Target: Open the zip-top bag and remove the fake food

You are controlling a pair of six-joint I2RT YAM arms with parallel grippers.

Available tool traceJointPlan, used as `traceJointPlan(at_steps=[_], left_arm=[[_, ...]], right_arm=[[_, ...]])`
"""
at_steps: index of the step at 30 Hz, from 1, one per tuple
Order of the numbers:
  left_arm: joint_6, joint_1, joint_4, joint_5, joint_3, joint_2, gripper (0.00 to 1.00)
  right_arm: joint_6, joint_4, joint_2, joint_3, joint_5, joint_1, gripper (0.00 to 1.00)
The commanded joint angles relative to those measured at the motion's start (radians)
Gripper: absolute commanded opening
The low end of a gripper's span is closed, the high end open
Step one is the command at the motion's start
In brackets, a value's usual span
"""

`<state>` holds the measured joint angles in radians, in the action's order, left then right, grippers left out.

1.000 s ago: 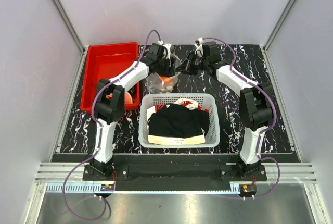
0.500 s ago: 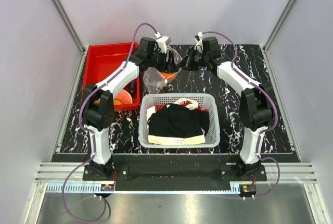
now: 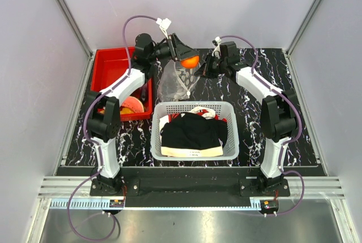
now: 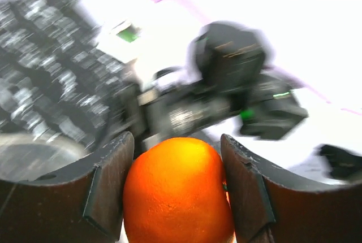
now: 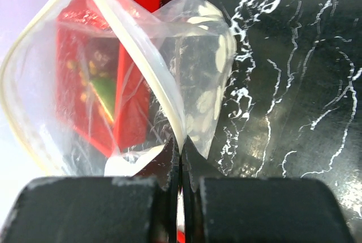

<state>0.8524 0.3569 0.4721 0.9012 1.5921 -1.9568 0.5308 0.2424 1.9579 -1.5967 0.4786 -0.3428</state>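
An orange toy fruit [image 3: 189, 61] [image 4: 178, 189] of the fake food is clamped between the fingers of my left gripper [image 3: 188, 60] [image 4: 176, 158], raised above the table behind the zip-top bag [image 3: 176, 83]. The clear bag hangs with its mouth open, its white zip strip [image 5: 144, 68] curving wide. My right gripper [image 3: 202, 69] [image 5: 181, 148] is shut on the bag's rim at the zip strip. Pale discs [image 5: 212, 62] show through the bag's wall.
A red bin [image 3: 116, 79] stands at the back left with an orange-red piece [image 3: 131, 105] in it. A white mesh basket [image 3: 194, 130] of black and white clothes sits in front of the bag. Grey walls close in the black marbled table [image 3: 283, 102].
My left gripper has risen out of the bag's mouth with the orange fruit and swung up and back. The right gripper has held the bag's rim.
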Motion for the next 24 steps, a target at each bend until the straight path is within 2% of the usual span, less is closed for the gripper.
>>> traceJointPlan(at_steps=[1, 2, 3, 5, 6, 7, 9, 10, 12, 17, 20, 24], left_arm=[[0.228, 0.008, 0.317, 0.094, 0.020, 0.038, 0.00], [0.194, 0.008, 0.271, 0.088, 0.026, 0.053, 0.00], [0.092, 0.007, 0.216, 0.067, 0.031, 0.096, 0.00], [-0.048, 0.002, -0.034, 0.021, 0.051, 0.149, 0.00], [-0.205, 0.001, -0.132, -0.045, 0.063, 0.203, 0.00], [-0.284, -0.001, -0.327, -0.092, 0.090, 0.232, 0.00], [-0.430, -0.012, -0.468, -0.259, 0.100, 0.303, 0.00], [-0.450, -0.021, -0.560, -0.315, 0.095, 0.326, 0.00], [-0.443, -0.068, -0.619, -0.457, 0.043, 0.387, 0.00], [-0.397, -0.211, -0.632, -0.698, -0.191, 0.492, 0.00], [-0.391, -0.281, -0.655, -0.746, -0.260, 0.460, 0.00], [-0.375, -0.348, -0.713, -0.829, -0.267, 0.359, 0.00]], right_arm=[[0.030, -0.021, -0.044, -0.046, -0.050, 0.002, 0.00], [0.050, -0.043, -0.047, -0.039, -0.052, 0.007, 0.00], [0.067, -0.070, -0.050, -0.036, -0.051, 0.008, 0.00], [0.095, -0.092, -0.044, -0.061, -0.052, 0.018, 0.00], [0.101, -0.089, -0.039, -0.074, -0.052, 0.027, 0.00], [0.106, -0.091, -0.033, -0.084, -0.046, 0.033, 0.00], [0.109, -0.088, -0.027, -0.120, -0.032, 0.051, 0.00], [0.109, -0.084, -0.022, -0.130, -0.026, 0.057, 0.00], [0.097, -0.074, -0.019, -0.158, -0.023, 0.067, 0.00], [0.046, -0.006, -0.022, -0.198, -0.035, 0.096, 0.00], [-0.024, 0.070, -0.036, -0.227, -0.078, 0.099, 0.00], [-0.153, 0.190, -0.043, -0.267, -0.200, 0.099, 0.00]])
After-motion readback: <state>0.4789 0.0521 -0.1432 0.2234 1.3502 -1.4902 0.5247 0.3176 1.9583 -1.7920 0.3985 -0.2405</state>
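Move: The left hand already holds the orange; the red tray's middle lies about 36 cm to its left, 6 cm ahead and 28 cm below. The watermelon slice in the tray is about 29 cm left, 4 cm back and 27 cm down. The bag, hanging from the right hand, is about 6 cm left, 3 cm ahead and 22 cm below. From the right hand, the tray is some 42 cm left, 3 cm ahead and 14 cm down. Holding the orange, the left hand swings about 25 cm left towards the red tray; right raises the bag. ##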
